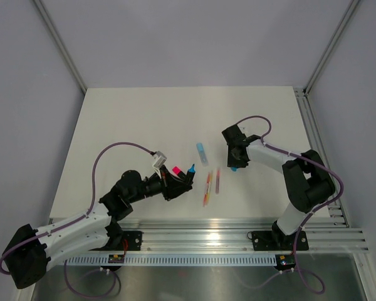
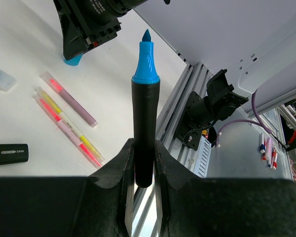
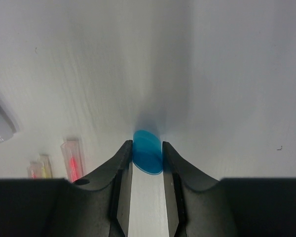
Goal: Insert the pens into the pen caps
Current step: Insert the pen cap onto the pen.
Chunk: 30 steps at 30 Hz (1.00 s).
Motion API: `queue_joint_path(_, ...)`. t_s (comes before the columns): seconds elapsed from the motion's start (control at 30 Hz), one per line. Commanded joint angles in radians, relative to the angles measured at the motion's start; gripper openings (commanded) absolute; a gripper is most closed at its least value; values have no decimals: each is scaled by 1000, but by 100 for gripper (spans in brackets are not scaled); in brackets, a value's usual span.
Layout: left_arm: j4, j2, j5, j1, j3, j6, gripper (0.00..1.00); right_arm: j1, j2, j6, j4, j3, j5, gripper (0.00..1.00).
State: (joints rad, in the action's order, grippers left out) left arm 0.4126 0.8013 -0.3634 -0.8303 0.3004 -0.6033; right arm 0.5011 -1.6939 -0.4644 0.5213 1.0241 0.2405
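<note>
My left gripper is shut on a black-barrelled pen whose blue tip points upward. My right gripper is down at the table with a blue pen cap pinched between its fingers, the cap resting on the surface. Thin pens lie between the two arms, with a purplish one beside them. A pale-blue pen lies behind them. A pink piece shows beside the left gripper.
Another black marker lies on the white table near the left gripper. An aluminium rail runs along the near edge. Grey enclosure walls with metal posts close off the back and sides.
</note>
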Motion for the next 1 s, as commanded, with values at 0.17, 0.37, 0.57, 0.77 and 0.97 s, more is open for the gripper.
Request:
queue_joint_path(0.17, 68, 7, -8, -1, 0, 5, 0, -6, 27, 0, -1, 2, -7, 18)
queue_joint_path(0.37, 68, 12, -9, -1, -1, 7, 0, -6, 95, 6, -6, -21, -13, 13)
queue_joint_path(0.57, 57, 18, -3, -1, 5, 20, 0, -6, 259, 39, 12, -38, -186, 13)
queue_joint_path(0.77, 42, 19, -45, -1, 14, 10, 0, -6, 393, 36, -7, -81, -375, 13)
queue_joint_path(0.97, 41, -17, -130, -1, -27, -81, 0, -6, 539, 24, -85, -107, -656, 12)
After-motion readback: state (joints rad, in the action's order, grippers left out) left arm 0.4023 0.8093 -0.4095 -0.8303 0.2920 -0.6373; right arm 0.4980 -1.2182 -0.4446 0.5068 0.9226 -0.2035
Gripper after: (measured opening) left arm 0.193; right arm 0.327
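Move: My right hand already pinches the blue cap low over the table. The pen tip it is meant for, upright in my left hand, is some 17 cm to the left, 16 cm back and about 22 cm higher. On the table about 2 cm below, the purple highlighter is 7 cm left and 4 cm back, and the pale blue marker 14 cm left and 7 cm ahead. From my left hand, the cap lies about 16 cm ahead, 17 cm right and 16 cm below. After a brief hold I carry the cap up off the tabletop with my right hand, rising about 12 cm while swinging roughly 6 cm left and 5 cm back towards the upright pen. My wrist rolls some 30 degrees so the fingers swing from pointing down towards the left, turning a little counter-clockwise too; both grips stay shut. ##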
